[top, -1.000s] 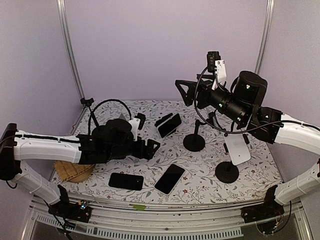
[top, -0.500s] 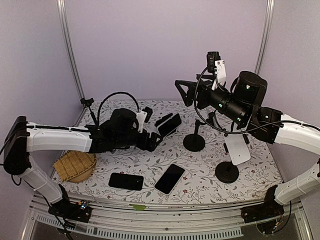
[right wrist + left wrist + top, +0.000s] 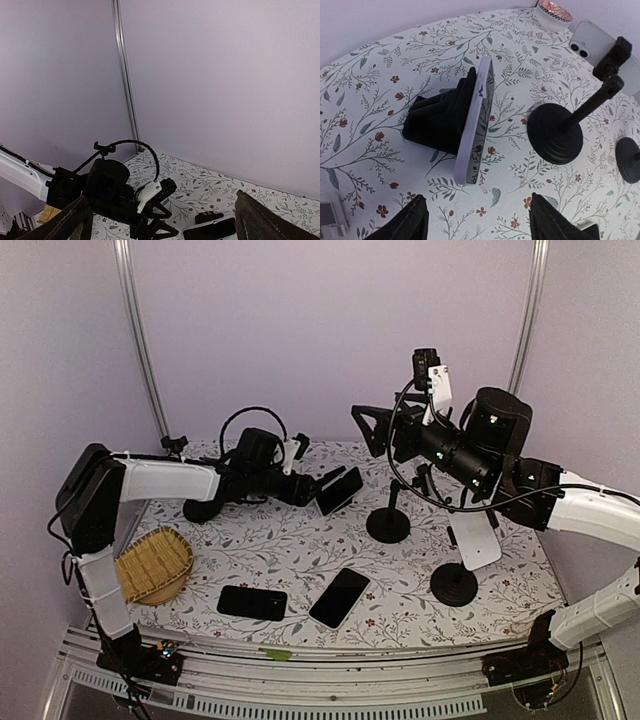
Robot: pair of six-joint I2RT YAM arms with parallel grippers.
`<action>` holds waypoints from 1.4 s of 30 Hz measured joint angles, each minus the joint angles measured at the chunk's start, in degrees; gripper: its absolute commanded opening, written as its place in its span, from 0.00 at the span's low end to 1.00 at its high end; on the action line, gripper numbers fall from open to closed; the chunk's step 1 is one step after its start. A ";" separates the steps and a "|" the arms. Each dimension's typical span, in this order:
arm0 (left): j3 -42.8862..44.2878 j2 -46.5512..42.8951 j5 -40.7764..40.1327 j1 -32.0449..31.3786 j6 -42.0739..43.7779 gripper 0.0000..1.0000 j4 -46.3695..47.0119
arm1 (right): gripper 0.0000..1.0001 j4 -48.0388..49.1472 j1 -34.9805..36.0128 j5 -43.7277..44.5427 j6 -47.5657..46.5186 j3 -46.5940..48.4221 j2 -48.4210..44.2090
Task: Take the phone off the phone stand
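A phone (image 3: 340,490) with a pale lilac edge and a dark screen leans on a black wedge phone stand (image 3: 327,479) at the back of the table. In the left wrist view the phone (image 3: 476,120) stands tilted against the stand (image 3: 437,117), its lower end just ahead of my fingertips. My left gripper (image 3: 316,486) (image 3: 479,226) is open, with its fingers on either side of the phone's line and not touching it. Raised high over the table's middle is my right gripper (image 3: 368,426) (image 3: 162,225), open and holding nothing.
A black pole stand (image 3: 388,524) stands right of the phone. A white phone (image 3: 473,540) sits on a second pole stand (image 3: 454,586). Two black phones (image 3: 252,602) (image 3: 340,597) lie flat near the front. A wicker basket (image 3: 150,565) sits at the left.
My left arm has swung from the table's middle to the back, up to the phone on the wedge stand, and its jaws have narrowed somewhat. The right arm has not moved.
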 measured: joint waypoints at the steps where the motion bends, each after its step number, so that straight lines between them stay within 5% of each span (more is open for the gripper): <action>1: 1.22 1.49 0.79 0.66 0.24 0.68 -0.17 | 0.99 0.00 0.00 0.22 -0.15 -0.31 -0.04; 17: 12.28 13.20 7.76 3.82 2.99 0.64 -4.39 | 0.99 0.68 -0.04 5.20 -2.69 -4.52 -4.85; 42: 18.45 17.66 9.40 3.93 5.42 0.38 -7.89 | 0.99 -1.62 -11.13 -0.22 2.23 -4.83 -6.25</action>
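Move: The phone on the low stand has its middle roughly 8 cm ahead of the left hand, 8 cm to its right and 6 cm below. That stand sits behind it, about 3 cm farther out and 4 cm farther left. A round stand base lies about 21 cm right of the hand and 1 cm ahead, 12 cm down. From the right hand, the phone is some 20 cm ahead, 4 cm left and 35 cm below. Left hand reaches 5 cm forward and down towards phone's near end, fingers narrowing; right hand swings 8 cm right. ##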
